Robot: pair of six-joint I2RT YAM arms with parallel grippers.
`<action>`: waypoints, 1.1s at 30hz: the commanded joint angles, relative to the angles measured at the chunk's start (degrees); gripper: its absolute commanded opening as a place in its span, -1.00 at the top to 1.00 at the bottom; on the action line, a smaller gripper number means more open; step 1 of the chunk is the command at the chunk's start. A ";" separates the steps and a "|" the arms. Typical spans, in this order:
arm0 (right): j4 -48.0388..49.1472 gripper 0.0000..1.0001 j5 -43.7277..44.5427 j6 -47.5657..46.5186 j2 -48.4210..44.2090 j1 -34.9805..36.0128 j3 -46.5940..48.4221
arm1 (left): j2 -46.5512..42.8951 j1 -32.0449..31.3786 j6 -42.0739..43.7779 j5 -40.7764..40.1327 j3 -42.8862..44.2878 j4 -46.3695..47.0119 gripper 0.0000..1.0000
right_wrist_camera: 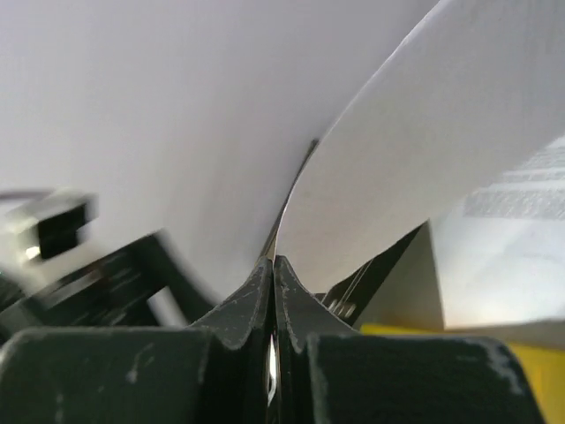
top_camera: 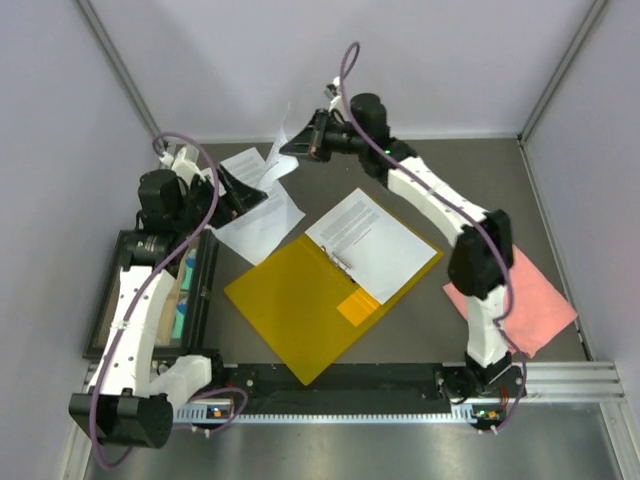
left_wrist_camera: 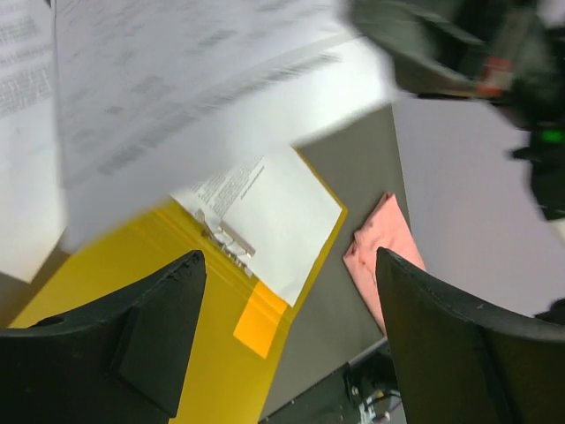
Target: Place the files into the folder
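The folder point(top_camera: 295, 315) lies open in the middle of the table, yellow, with a metal clip point(left_wrist_camera: 225, 238) at its spine. One of the files point(top_camera: 372, 243) lies flat on its right half. More files point(top_camera: 255, 218) lie loose on the table behind its left corner. My right gripper point(top_camera: 287, 147) hovers at the back, shut on the edge of one sheet point(right_wrist_camera: 441, 132) that hangs curled below it point(top_camera: 277, 168). My left gripper point(top_camera: 255, 197) is open over the loose files, nothing between its fingers point(left_wrist_camera: 150, 327). The lifted sheet point(left_wrist_camera: 177, 88) shows blurred above it.
A pink cloth point(top_camera: 522, 300) lies at the right, beside the right arm. A black tray point(top_camera: 110, 300) with teal contents stands at the left edge under the left arm. Pale walls close the table on three sides.
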 commanded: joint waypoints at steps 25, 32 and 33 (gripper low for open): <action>-48.87 1.00 39.53 -47.94 -42.95 -12.18 -46.64 | -3.30 -5.14 0.29 12.98 -17.74 8.46 -0.64; -47.11 1.00 38.84 -55.14 -38.99 -12.18 -42.76 | -1.46 -8.22 1.17 12.36 -17.57 8.37 -0.65; -46.33 1.00 37.01 -55.76 -38.29 -12.18 -42.15 | -1.11 -8.92 1.26 12.19 -17.48 8.63 -0.65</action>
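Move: Back and to the right lies the place for the sheet in the right hand's grip: the paper already in the folder's right half, its middle about 9 cm back, 21 cm to the right and 27 cm below that hand. The metal clip is some 13 cm back and 11 cm to the right; the loose sheets lie about 15 cm to the left and 4 cm ahead, equally low. From the left hand the folder's paper is roughly 4 cm ahead, 34 cm to the right and 29 cm below. Swinging the pinched sheet quickly to the right by some 34 cm and back about 14 cm, the right hand first lifts a little, then sinks to end about 17 cm lower over the folder's right edge, rolling roughly 70 degrees so its fingers turn from pointing left to pointing down; they stay shut. The left hand, open and empty, eases down, back and right, turning slightly clockwise. ##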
